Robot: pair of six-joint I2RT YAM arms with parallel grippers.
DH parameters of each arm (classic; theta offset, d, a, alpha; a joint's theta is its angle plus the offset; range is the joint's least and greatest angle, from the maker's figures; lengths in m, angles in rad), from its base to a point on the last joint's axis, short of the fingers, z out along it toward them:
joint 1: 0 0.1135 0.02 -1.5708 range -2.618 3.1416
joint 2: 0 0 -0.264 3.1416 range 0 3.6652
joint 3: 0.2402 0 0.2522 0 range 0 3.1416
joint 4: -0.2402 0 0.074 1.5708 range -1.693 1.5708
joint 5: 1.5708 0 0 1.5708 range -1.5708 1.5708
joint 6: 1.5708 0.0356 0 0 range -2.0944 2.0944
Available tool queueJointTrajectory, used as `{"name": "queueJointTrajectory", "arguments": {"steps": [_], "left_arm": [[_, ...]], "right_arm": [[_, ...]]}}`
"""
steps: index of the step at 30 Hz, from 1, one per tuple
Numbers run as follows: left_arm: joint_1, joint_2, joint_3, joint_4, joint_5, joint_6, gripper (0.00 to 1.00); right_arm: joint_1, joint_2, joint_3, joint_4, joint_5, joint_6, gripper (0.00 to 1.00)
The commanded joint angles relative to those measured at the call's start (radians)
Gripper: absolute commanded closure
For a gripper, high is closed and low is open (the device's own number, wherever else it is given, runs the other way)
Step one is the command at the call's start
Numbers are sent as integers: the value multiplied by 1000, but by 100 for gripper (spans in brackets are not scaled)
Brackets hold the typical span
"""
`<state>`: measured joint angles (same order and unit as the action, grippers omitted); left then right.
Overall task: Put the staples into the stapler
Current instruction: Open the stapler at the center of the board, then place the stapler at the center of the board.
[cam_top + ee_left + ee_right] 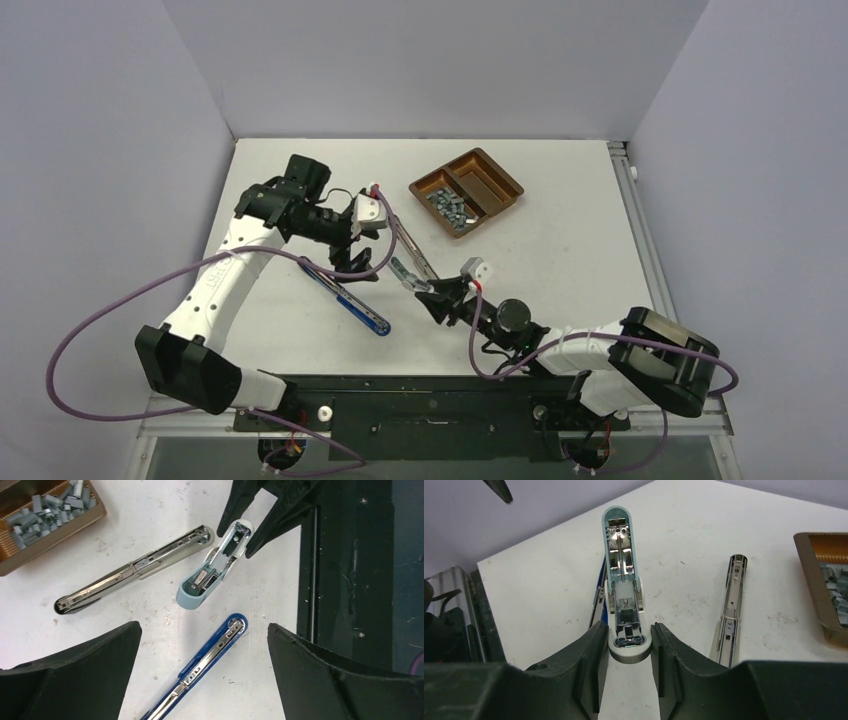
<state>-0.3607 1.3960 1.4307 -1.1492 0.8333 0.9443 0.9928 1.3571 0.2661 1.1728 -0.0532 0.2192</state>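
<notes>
A pale blue-green stapler (621, 555) is held swung open above the table, its metal magazine showing. My right gripper (628, 626) is shut on its grey rounded end (437, 295). From the left wrist view the same stapler (212, 570) sits pinched between two black fingertips (235, 505). My left gripper (204, 627) hangs wide open above the table, holding nothing (357, 243). The staples (450, 207) are a heap of small grey blocks in one compartment of a brown tray (500, 175), also seen at the staples (47, 507) and the staples (836, 590).
A blue stapler (210, 660) lies opened flat under my left gripper, seen too as the blue stapler (352, 302). A silver stapler (135, 567), also opened, lies between the tray and the held one (730, 605). A black base rail (350, 570) runs along the near edge.
</notes>
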Motion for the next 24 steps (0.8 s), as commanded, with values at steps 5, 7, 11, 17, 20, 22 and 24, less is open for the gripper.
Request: {"name": "queueJointTrajectory", "arguments": {"steps": [5,7,11,17,20,22,24], "left_arm": [[67,-57,-10,240,-21,-242,4],[103,-66,-18,287,-31,-323,4],[171,-80,-23,319,-34,-416,4],[206,-144,-56,285,-60,-377,4],[206,-184,-99,302,-72,-369,4],[206,-203,-117,312,-81,-370,4],[207,-214,-131,322,-95,-377,4]], "right_arm": [[42,122,80,-70,174,-55,91],[64,185,105,-47,237,-62,91],[128,332,167,13,343,-106,91],[147,497,249,75,408,-91,91],[147,543,303,50,444,-89,91],[146,567,339,26,467,-89,91],[144,592,369,4,481,-93,91]]}}
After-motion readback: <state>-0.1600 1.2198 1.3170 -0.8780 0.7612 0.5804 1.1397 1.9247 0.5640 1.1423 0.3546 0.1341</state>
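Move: The light-blue stapler is already in the right hand, folded open; the bare spot of table it is taken to lies about 7 cm ahead of that hand, 8 cm left and 15 below. The opened blue stapler's middle is some 4 cm ahead and 17 left of the hand, the opened grey one's roughly 13 ahead and straight in line. From the left hand the spot lies about 3 cm ahead, 2 right and 22 below. The light-blue stapler, still pinched by one end in the right hand, is lowered about 12 cm towards the table between the blue and grey staplers, drifting some 5 cm left and 4 forward while the fingers tip down about 20 degrees and swing clockwise. The left hand, already wide open, backs clear forward, left and slightly up, turning some 25 degrees counter-clockwise. ##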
